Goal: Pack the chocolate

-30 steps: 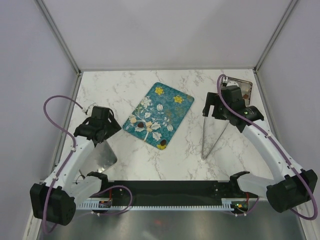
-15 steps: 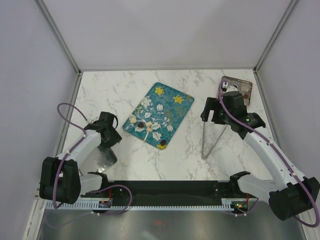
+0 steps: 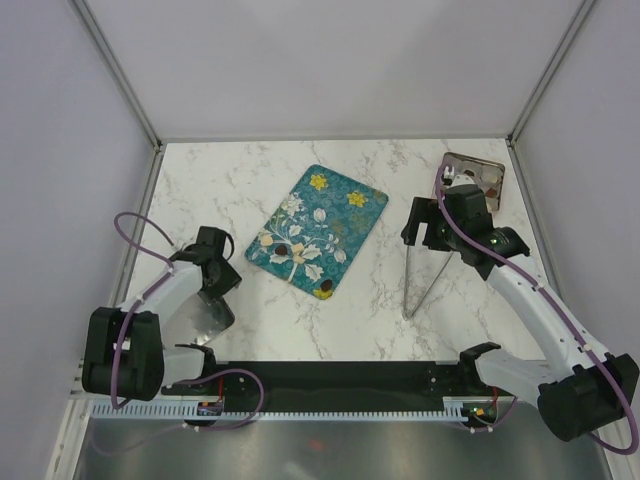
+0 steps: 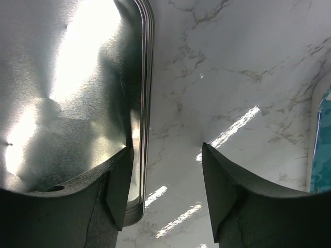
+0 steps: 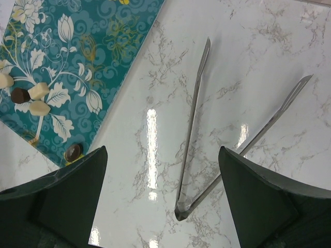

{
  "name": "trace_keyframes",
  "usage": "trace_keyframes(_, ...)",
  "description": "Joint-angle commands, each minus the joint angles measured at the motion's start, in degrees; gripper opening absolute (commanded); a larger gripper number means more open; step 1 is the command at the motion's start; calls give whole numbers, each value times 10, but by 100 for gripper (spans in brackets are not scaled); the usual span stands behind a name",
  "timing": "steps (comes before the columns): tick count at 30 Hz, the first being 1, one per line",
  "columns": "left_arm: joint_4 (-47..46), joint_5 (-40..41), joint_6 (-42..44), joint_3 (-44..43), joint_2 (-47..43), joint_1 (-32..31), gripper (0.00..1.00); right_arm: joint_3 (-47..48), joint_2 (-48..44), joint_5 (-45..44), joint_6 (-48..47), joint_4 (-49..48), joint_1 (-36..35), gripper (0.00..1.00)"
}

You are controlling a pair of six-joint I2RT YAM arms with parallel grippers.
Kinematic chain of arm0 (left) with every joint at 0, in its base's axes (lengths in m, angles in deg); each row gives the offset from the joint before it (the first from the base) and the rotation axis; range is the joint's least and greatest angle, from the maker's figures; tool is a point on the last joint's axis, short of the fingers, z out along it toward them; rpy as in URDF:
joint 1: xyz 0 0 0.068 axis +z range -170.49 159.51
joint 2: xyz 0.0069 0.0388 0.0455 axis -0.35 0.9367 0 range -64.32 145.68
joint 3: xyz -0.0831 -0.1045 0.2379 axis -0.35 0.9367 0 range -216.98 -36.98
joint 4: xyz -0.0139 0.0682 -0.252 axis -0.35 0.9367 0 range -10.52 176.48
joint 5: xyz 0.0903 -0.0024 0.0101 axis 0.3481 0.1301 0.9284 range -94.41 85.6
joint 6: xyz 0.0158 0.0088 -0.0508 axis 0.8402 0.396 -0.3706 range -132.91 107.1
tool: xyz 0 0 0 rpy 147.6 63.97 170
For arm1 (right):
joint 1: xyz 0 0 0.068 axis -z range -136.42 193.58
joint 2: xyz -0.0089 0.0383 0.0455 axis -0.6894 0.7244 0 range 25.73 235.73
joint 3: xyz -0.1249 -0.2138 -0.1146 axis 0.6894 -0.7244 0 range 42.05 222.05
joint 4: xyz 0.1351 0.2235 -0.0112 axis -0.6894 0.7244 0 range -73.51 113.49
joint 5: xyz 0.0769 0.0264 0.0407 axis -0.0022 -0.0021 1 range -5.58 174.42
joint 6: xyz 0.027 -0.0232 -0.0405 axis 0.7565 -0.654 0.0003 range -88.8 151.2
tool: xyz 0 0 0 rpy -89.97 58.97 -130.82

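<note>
Chocolate pieces lie on the teal flowered tray (image 3: 330, 215): tan and dark ones (image 5: 39, 92) in a cluster (image 3: 283, 250), and a round one (image 5: 74, 152) at the near corner (image 3: 327, 290). My right gripper (image 5: 163, 201) hangs open above the metal tongs (image 5: 192, 129), which lie spread on the marble (image 3: 418, 275); in the top view this gripper (image 3: 432, 235) is just right of the tray. My left gripper (image 4: 168, 191) is open, one finger (image 4: 116, 181) over a shiny metal lid (image 4: 62, 93) and the other over bare marble, astride the lid's rim. In the top view it (image 3: 218, 285) is left of the tray.
A small metal tin (image 3: 478, 178) with brown pieces in it sits at the back right corner. The metal lid (image 3: 212, 312) lies near the front left. Grey walls close the table on three sides. The arm bases and a black rail run along the near edge.
The left arm has folded in and its gripper has come down towards the lid, with the jaws narrowing somewhat. The right gripper has shifted slightly over the tongs.
</note>
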Motion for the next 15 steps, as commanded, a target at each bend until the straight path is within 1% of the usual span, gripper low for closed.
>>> trace_keyframes(1,-55,-21,-17,25,34,3,62,-2,-2,-2,-3,-20,-1,96)
trace_keyframes(2,-54,-21,-15,23,34,4,57,-3,-1,-2,-4,-21,-1,97)
trace_keyframes(5,-54,-22,-12,23,30,3,49,-6,4,3,-2,-26,0,97)
trace_keyframes(7,-56,-30,-8,23,34,3,47,-6,7,9,0,-27,-1,97)
trace_keyframes(10,-56,-41,2,19,46,3,33,-5,6,9,-2,-27,-1,97)
trace_keyframes(11,-55,-43,5,17,49,4,27,-5,5,9,-2,-27,-1,97)
trace_keyframes(15,-56,-65,26,11,51,3,19,-2,-2,9,-4,-27,0,96)
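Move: Just to the left of the left hand's open fingers lies the silver lid: its near rim is some 2 cm off, its middle about 7 cm to the left and 4 cm back, a centimetre lower. The patterned board's middle is roughly 14 cm ahead and 20 cm to the right, with the dark chocolate on it 10 cm ahead and 12 cm to the right. From the right hand the lid is about 50 cm to the left, 10 cm back and 20 cm below. Closing its fingers down to about a fifth of full opening, the left hand stays almost in place, low over the table, with the lid's right-hand rim between them. The finger on the lid's side draws the rim across towards the other finger, and by the end the tips sit close on both sides of the rim; the wrist keeps its attitude. ##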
